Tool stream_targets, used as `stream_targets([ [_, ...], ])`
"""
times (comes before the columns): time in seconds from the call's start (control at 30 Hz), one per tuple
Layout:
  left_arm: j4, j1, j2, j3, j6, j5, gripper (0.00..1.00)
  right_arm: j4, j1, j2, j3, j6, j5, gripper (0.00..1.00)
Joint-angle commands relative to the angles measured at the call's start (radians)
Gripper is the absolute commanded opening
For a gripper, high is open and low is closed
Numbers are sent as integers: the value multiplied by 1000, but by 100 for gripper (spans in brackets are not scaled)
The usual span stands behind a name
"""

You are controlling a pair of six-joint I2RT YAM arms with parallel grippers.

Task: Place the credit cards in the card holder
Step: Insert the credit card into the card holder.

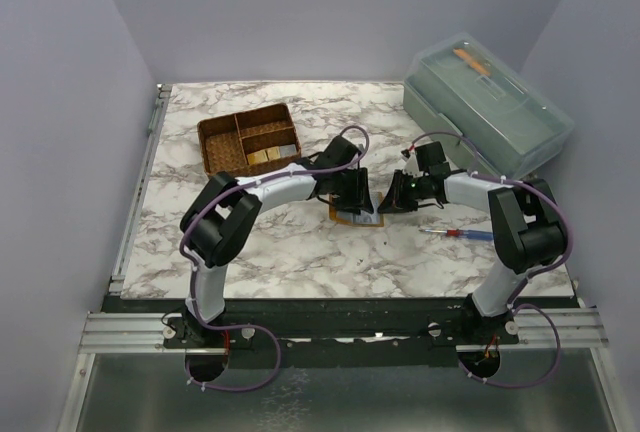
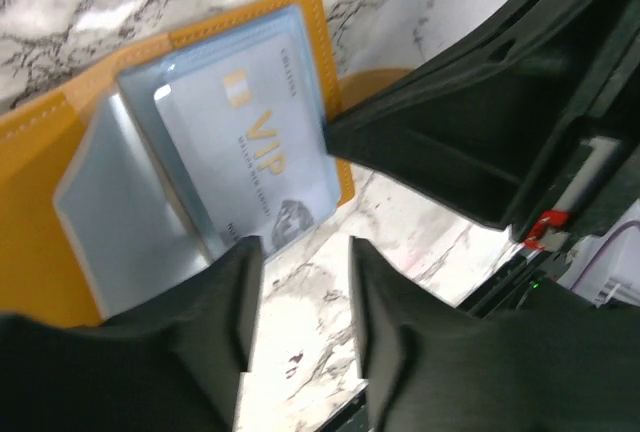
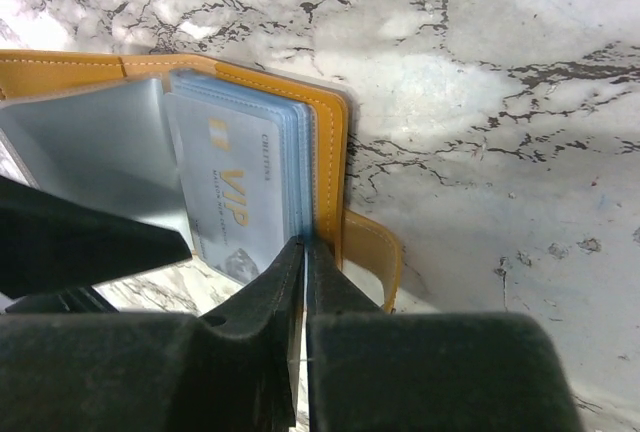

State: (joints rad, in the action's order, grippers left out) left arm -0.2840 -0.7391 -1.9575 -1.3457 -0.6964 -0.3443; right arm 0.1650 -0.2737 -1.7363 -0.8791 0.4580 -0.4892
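Observation:
The orange-tan card holder (image 1: 357, 218) lies open on the marble between both grippers. Its clear sleeves are fanned up (image 2: 120, 202). A pale blue credit card (image 2: 255, 157) marked VIP sits in the front sleeve, its lower corner sticking out over the marble. My left gripper (image 2: 305, 247) is open just below that corner, with only marble between its fingers. My right gripper (image 3: 303, 244) is shut on the thin edge of the sleeves, by the card holder's stitched orange border (image 3: 330, 122). The same card (image 3: 235, 202) shows left of the right gripper's tips.
A brown woven divided basket (image 1: 250, 139) stands at the back left with a few yellowish and grey cards (image 1: 272, 154) in it. A grey-green lidded box (image 1: 490, 102) fills the back right. A red and blue screwdriver (image 1: 460, 234) lies by the right arm.

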Motion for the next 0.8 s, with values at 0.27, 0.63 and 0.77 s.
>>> stream_targets([
  [0.27, 74, 9, 30, 118, -5, 86, 11, 3, -5, 68, 42, 0, -20, 12],
  [0.63, 111, 38, 36, 205, -3, 116, 5, -8, -5, 188, 75, 20, -86, 32],
  [0.77, 120, 43, 39, 221, -9, 114, 4, -33, -5, 161, 72, 26, -124, 38],
])
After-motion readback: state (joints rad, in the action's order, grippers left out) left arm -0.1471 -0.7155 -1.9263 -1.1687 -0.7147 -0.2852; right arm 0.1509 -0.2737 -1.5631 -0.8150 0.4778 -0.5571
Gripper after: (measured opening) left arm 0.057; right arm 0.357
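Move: The VIP card in the top sleeve of the open card holder has its middle about 3 cm ahead of the left hand, neither to its left nor right, and some 4 cm below it. The right hand's nearly shut fingertips are at the sleeve's right edge, with the card's middle roughly 3 cm ahead, 3 cm to the left and 1 cm down. From the left hand, the holder's bare left cover lies 4 cm ahead and 6 cm left, its clasp strap 2 cm ahead and 5 cm right, both about 4 cm lower. The VIP card's near-left edge is what the left hand goes for: its fingers shut from half open as it sinks and shifts left, about 3.5 cm down and 3 cm across, drawing back slightly then returning, until the closed tips come against that edge. The right hand comes free of the sleeve's right edge, rises about 4.5 cm, slowly then faster, and spreads its fingers partway. ##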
